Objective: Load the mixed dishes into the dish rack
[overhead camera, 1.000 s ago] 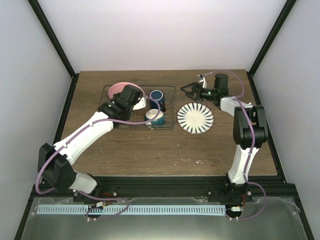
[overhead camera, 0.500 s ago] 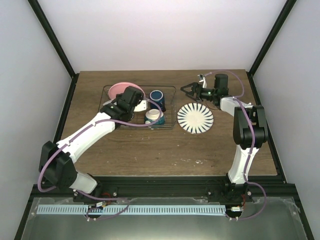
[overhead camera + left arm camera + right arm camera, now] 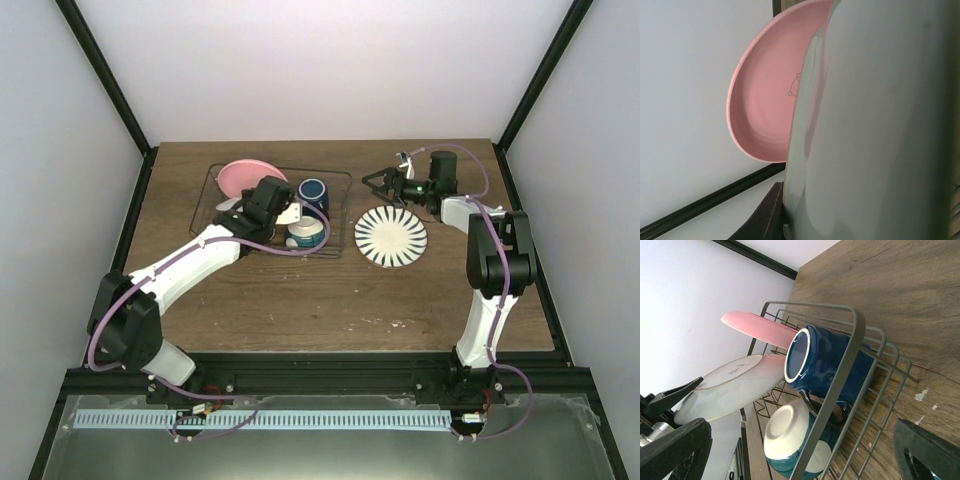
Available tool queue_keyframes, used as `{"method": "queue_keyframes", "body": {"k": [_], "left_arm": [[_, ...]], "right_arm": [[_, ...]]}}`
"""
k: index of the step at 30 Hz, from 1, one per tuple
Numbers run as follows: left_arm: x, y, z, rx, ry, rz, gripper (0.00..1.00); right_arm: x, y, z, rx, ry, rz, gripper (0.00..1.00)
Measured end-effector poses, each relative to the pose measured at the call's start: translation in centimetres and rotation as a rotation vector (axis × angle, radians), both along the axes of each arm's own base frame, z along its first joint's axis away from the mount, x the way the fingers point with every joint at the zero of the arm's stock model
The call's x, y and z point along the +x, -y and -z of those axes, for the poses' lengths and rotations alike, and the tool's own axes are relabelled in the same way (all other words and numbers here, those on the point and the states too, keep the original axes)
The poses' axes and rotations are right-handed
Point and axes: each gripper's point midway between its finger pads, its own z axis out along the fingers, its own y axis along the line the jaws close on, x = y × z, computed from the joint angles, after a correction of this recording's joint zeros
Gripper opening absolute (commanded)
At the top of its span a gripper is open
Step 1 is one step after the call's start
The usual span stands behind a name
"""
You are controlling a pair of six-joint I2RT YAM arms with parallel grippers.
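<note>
The grey wire dish rack [image 3: 349, 203] [image 3: 854, 338] holds a pink plate [image 3: 244, 177] [image 3: 759, 325] on edge at its far left. A dark blue mug [image 3: 313, 190] [image 3: 832, 360] and a small cream and teal bowl [image 3: 307, 235] [image 3: 790, 440] lie on their sides in it. My left gripper [image 3: 276, 206] is shut on the rim of a plate with a white underside [image 3: 880, 125] [image 3: 725, 387], tilted over the rack in front of the pink plate [image 3: 772, 95]. The white plate with dark stripes [image 3: 391, 236] lies flat on the table right of the rack. My right gripper [image 3: 374, 182] [image 3: 800, 455] hovers open just right of the rack, holding nothing.
A black frame post [image 3: 100, 80] stands at each back corner, with white walls behind. The brown tabletop [image 3: 330, 300] runs from the rack to the arm bases.
My left arm has carried the white-backed plate to the right over the rack, uncovering more of the pink plate. The right arm has not moved.
</note>
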Motion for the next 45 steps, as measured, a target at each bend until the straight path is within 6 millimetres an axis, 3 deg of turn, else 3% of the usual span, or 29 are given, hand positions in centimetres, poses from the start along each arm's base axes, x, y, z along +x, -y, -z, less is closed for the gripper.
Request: {"method": "queue_keyframes", "body": {"k": [15,25,28,45], "left_arm": [[0.6,-0.7,-0.3,0.019,-0.001,-0.022,0.00],[-1.9,-1.8,-4.7,0.056,0.061,0.026,0.00],[-2.3,-2.1,-5.3,0.084,0.066,0.049,0.00],[-3.6,-3.5,-2.5,0.171,-0.065,0.139,0.00]], "right_arm": [[-0.2,0.7,0.2,0.009,-0.005,-0.001,1.00],[-0.1,0.5,1.5,0.021,-0.045,-0.011,1.00],[-0.1,0.5,1.9,0.023,-0.054,-0.014,1.00],[-0.1,0.6,1.8,0.028,-0.050,-0.016,1.00]]}}
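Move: The left hand holds the white-backed plate by its edge, and its slot in the rack lies about 6 cm ahead of that hand, level sideways and some 15 cm below. The pink plate stands just beyond, about 10 cm ahead and 9 cm down. The blue mug is 7 cm ahead and 13 cm right; the bowl is 12 cm right, 1 cm back. From the empty right hand the slot lies about 29 cm left and 2 cm back. Forward barely a centimetre first, then the left hand draws the plate back, left and up, rising about 5 cm, away from the slot behind the pink plate. Still working back and left, it lowers again by roughly half that rise, rolling its left side up and turning clockwise, some 10 degrees each, the grip kept. The open right hand sinks about 2 cm. ##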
